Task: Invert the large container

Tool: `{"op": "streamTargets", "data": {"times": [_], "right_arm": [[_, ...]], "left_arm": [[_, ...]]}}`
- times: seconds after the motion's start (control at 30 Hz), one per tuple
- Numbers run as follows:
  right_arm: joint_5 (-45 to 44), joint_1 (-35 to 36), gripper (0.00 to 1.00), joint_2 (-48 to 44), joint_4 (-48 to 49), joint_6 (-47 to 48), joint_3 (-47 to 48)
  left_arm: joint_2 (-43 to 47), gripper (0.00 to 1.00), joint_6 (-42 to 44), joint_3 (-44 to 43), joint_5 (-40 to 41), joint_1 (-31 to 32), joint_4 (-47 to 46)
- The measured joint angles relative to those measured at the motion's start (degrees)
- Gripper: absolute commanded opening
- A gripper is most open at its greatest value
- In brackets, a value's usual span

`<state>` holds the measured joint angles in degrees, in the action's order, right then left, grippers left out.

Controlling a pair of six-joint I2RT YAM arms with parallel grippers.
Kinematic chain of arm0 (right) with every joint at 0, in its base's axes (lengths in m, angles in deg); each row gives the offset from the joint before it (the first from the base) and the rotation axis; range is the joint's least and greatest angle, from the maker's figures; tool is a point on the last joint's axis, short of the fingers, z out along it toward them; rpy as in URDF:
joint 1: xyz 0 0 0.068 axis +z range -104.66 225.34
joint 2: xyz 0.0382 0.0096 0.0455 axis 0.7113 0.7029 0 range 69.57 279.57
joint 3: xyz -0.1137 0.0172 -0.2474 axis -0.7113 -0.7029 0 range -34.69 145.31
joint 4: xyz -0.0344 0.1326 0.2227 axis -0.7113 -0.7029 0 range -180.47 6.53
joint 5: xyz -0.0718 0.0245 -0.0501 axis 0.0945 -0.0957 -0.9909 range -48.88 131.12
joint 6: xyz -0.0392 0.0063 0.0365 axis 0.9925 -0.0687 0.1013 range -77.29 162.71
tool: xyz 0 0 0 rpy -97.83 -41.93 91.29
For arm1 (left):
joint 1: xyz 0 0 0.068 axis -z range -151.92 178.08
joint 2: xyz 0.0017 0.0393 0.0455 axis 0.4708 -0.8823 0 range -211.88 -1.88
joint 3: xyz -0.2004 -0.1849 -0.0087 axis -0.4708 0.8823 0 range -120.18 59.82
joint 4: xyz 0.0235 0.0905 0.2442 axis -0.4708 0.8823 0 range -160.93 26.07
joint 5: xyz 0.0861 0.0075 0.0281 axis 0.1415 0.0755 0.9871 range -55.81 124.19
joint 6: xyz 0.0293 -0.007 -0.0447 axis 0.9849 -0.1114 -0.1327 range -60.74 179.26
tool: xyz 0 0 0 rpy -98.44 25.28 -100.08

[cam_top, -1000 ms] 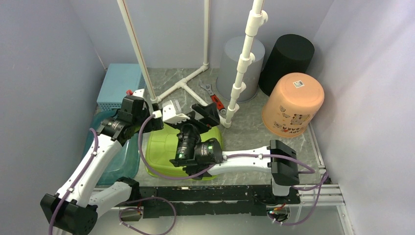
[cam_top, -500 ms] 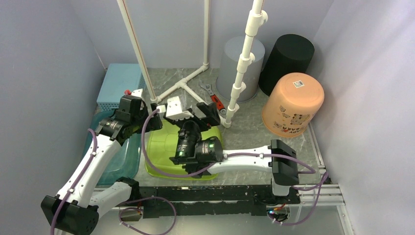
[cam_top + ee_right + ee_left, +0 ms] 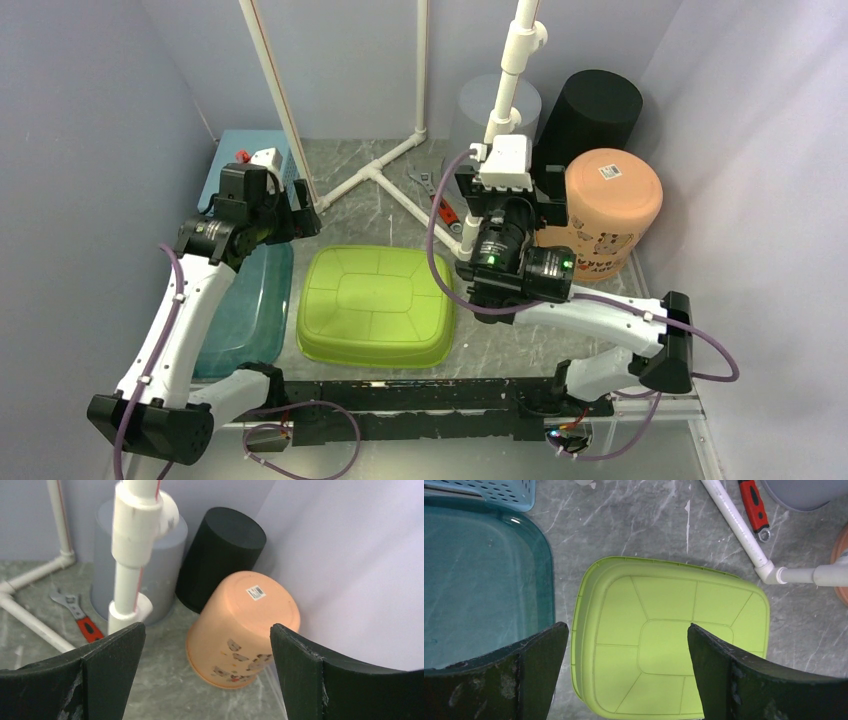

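Note:
The large container (image 3: 375, 305) is a lime-green basin lying bottom up and flat on the table, its ribbed base facing the camera. It fills the lower middle of the left wrist view (image 3: 674, 635). My left gripper (image 3: 303, 207) hovers open above and to the left of it, touching nothing; the container shows between its fingers (image 3: 626, 626). My right gripper (image 3: 508, 190) is open and empty, raised behind the container near the white pipe. In its wrist view the right gripper (image 3: 207, 626) faces an orange bucket (image 3: 245, 620).
A teal basin (image 3: 240, 305) lies left of the green one, with a blue basket (image 3: 235, 165) behind it. A white pipe frame (image 3: 380, 185) and its upright (image 3: 505, 80) cross the back. A red-handled wrench (image 3: 440, 205), and grey (image 3: 470, 120), black (image 3: 590, 115) and orange (image 3: 605, 205) upturned buckets fill the back right.
Both grippers have left the green container, which now lies flat, bottom up. The right arm swung back and right toward the orange bucket; the left arm drew back to the left.

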<state>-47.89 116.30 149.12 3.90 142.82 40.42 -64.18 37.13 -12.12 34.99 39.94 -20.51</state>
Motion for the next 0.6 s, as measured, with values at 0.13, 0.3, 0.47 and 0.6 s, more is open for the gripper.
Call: {"op": "streamTargets", "data": {"times": [0.13,0.3,0.47,0.6], "right_arm": [[-0.02,-0.33,1.00,-3.41,-0.15,1.20,-7.26],[0.07,-3.98,1.00,-9.97,-0.85,-1.11,-15.98],[1.95,-10.43,1.00,-23.10,-23.21,-25.31,-17.40],[9.11,-22.21,1.00,-24.65,-69.37,-61.66,-3.78]], "left_arm": [[-0.22,0.95,0.96,-0.42,-0.50,-0.74,1.53],[-1.01,0.95,3.65,-2.16,-1.62,-3.21,2.64],[-3.65,0.95,5.51,-4.94,-3.06,-9.40,3.13],[-5.46,0.95,5.51,-7.06,-3.10,-11.85,4.59]]}}
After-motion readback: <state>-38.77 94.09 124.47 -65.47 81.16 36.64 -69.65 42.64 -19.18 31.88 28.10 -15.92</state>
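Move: Below the left hand, the upturned green container lies about 11 cm back, 11 cm to its right and 21 cm down; the teal tray is some 15 cm left and 11 cm back, the blue basket roughly 18 cm left and 15 cm ahead. From the right hand, the green container is about 22 cm left, 7 cm back and 40 cm down; the orange container stands some 20 cm right and 8 cm ahead, the grey one straight ahead about 24 cm. Swinging well clear of the already upturned green container, the right hand goes about 14 cm right towards the orange container, dipping some 4 cm before rising again and turning clockwise. The left hand, after a near pause, eases about 5 cm left, high above the table, also away from the green container. Both keep their empty fingers wide open. ##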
